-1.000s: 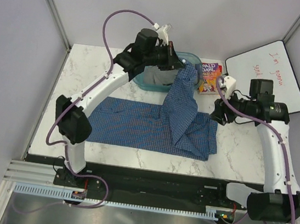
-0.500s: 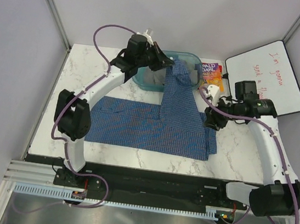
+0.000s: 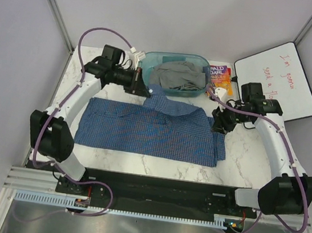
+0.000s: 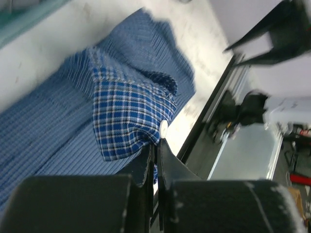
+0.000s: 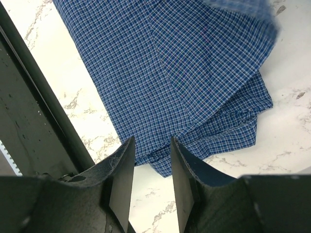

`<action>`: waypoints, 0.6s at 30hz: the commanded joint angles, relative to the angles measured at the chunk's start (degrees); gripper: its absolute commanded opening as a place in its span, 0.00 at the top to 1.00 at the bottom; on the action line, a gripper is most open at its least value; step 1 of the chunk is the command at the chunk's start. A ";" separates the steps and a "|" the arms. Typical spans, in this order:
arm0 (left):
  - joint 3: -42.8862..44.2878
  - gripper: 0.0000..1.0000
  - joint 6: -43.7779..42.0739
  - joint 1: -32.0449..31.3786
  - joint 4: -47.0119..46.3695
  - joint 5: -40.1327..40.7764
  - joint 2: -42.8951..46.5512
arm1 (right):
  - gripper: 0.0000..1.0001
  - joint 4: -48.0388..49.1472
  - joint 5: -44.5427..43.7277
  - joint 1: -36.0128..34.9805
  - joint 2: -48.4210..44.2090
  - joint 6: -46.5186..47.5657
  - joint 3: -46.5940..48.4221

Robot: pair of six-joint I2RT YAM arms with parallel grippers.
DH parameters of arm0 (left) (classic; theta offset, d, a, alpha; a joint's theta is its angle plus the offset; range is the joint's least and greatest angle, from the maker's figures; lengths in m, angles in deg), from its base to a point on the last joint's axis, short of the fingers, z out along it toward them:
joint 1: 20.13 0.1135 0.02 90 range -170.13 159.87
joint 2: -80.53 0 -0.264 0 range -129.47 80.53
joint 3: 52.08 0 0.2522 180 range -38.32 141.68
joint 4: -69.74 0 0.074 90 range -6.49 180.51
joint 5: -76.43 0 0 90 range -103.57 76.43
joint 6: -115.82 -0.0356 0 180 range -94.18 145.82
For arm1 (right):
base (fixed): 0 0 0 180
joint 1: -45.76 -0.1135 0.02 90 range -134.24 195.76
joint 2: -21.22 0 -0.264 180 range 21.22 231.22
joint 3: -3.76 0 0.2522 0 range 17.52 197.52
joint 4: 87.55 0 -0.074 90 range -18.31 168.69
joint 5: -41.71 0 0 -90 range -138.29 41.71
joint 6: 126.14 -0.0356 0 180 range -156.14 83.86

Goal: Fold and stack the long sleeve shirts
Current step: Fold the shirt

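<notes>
A blue fine-checked long sleeve shirt (image 3: 143,129) lies spread across the middle of the marble table (image 3: 243,156). My left gripper (image 3: 144,87) is at the shirt's far edge, beside the bin, and is shut on a fold of the cloth. In the left wrist view the checked fold (image 4: 126,111) with a small white button (image 4: 164,127) bunches right at my left gripper (image 4: 155,145). My right gripper (image 3: 219,125) hovers over the shirt's right edge. In the right wrist view that gripper (image 5: 150,143) is open with nothing between its fingers, and the shirt's rumpled corner (image 5: 184,73) lies below.
A teal bin (image 3: 200,62) with grey clothing (image 3: 175,76) stands at the back of the table. A colourful book (image 3: 218,79) lies to its right, and a whiteboard (image 3: 276,75) with red writing at the far right. The black rail (image 3: 158,188) runs along the near edge.
My left arm has swung left and down, bringing the lifted part of the shirt from up over the bin to above the spread cloth. My right gripper has moved closer to the shirt's right edge, its jaws narrowing.
</notes>
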 commanded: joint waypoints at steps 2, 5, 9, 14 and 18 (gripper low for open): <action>-4.43 0.97 -27.11 6.56 22.18 -0.94 -1.42 | 0.57 1.81 1.26 0.04 1.40 -1.49 -0.54; -4.43 0.96 -34.14 8.68 24.75 3.53 -1.51 | 0.57 2.16 -0.06 0.04 1.58 -0.97 -1.86; -4.96 0.96 -41.53 10.36 28.00 7.94 -1.16 | 0.57 2.95 -1.99 0.04 2.11 -0.62 -3.71; -3.47 0.96 -44.18 13.78 31.52 9.26 -1.77 | 0.56 4.09 -3.31 0.04 3.07 -0.53 -4.94; -3.20 0.95 -46.63 16.60 32.67 11.11 -2.91 | 0.56 4.35 -3.93 -0.05 3.78 -0.53 -5.20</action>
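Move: The left hand, shut on a flap of the shirt, has the shirt's left end about 22 cm to its left, 5 cm back and 21 cm below. The bin is some 22 cm ahead, 12 cm to its right and 17 cm lower. The open right hand hovers over the shirt's right end, which lies roughly 15 cm below, 2 cm to its right and level with it fore and aft. Left hand carries its pinched flap some 13 cm left and down towards the shirt's left end; right sinks. ##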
